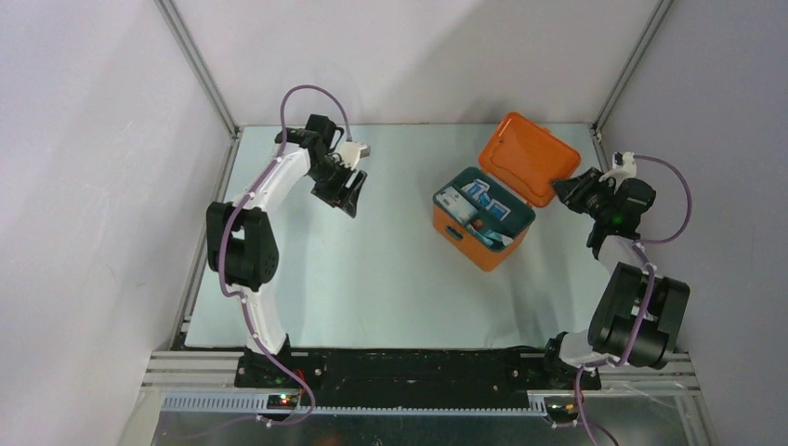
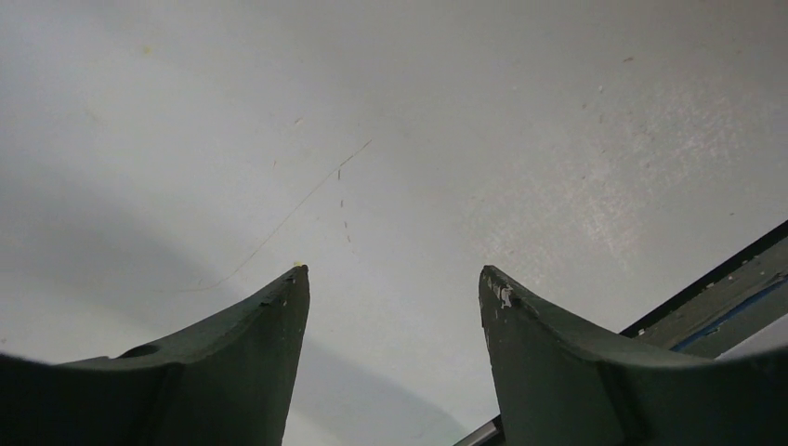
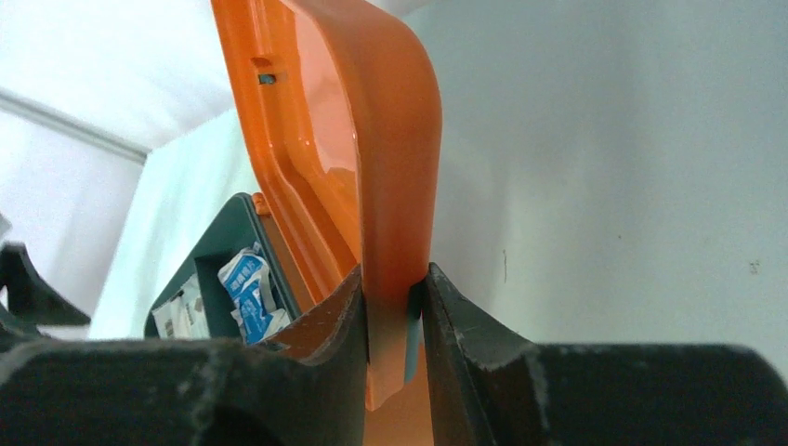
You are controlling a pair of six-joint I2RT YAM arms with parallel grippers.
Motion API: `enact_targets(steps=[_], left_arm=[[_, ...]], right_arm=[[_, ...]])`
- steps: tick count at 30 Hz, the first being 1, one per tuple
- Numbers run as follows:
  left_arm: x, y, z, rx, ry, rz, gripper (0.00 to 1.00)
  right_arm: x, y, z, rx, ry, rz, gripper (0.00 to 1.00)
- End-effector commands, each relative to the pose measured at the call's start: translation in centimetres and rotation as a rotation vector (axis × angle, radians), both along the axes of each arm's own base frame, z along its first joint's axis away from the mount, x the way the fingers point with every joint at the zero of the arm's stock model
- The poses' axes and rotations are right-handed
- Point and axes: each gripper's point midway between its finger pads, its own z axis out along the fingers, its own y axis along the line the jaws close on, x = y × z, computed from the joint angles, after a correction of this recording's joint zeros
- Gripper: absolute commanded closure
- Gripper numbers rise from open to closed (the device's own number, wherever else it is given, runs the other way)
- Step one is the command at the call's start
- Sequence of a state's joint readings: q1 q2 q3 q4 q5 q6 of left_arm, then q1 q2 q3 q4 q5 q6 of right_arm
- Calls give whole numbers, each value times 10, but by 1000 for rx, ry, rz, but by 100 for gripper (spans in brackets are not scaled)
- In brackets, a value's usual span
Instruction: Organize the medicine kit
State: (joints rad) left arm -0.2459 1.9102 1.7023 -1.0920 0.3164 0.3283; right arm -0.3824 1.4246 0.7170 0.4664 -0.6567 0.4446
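The medicine kit (image 1: 472, 243), an orange box with a teal inner tray (image 1: 483, 210), sits right of the table's middle with its lid (image 1: 527, 158) swung up and open. In the tray lie blue-and-white packets (image 3: 243, 283). My right gripper (image 1: 564, 192) is at the lid's right edge; in the right wrist view its jaws (image 3: 395, 271) are clamped on the lid's rim (image 3: 395, 167), one finger on each face. Over bare table just left of the middle, well apart from the kit, my left gripper (image 1: 351, 190) hangs open and holds nothing (image 2: 392, 271).
White enclosure walls and metal corner posts (image 1: 200, 65) surround the pale table (image 1: 372, 279). A dark rail (image 2: 734, 288) runs along the table's edge close to the left gripper. Both arm bases are bolted to the black bar (image 1: 418, 364) at the near edge.
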Motion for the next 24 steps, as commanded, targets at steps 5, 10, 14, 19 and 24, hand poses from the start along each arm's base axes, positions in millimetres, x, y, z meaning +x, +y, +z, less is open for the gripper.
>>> enact_targets(steps=[5, 10, 14, 19, 24], left_arm=[[16, -40, 22, -196, -7, -26, 28], [11, -46, 10, -231, 40, -36, 28], [7, -45, 8, -232, 37, -49, 28], [4, -45, 4, -236, 44, -56, 28], [4, -49, 2, -257, 52, -56, 28]], right_arm=[[-37, 54, 37, -297, -141, 251, 74], [-63, 98, 42, -453, -208, 394, 69], [-91, 121, 33, -629, -290, 512, 67], [-133, 139, 18, -875, -426, 696, 56], [-179, 154, 3, -1066, -588, 913, 29]])
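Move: The right hand holds the orange lid by its edge; the lid's middle is about 7 cm ahead and 7 cm left, at roughly hand height. The open orange box it belongs to lies some 16 cm left and 4 cm back, 10 cm lower, its green tray about 3 cm below the hand, 16 cm left and 3 cm back. For the left hand the box is about 29 cm right, 3 cm back and 5 cm lower. With the lid edge still pinched, the right hand pulls it and the box left and back, some 14 cm each way, rising about 4 cm before sinking 2 cm. It rolls its left side down about 50 degrees, swings counter-clockwise, and spreads its fingers late, loosening its grip. The left hand, open, shifts about 4 cm right towards the box. ##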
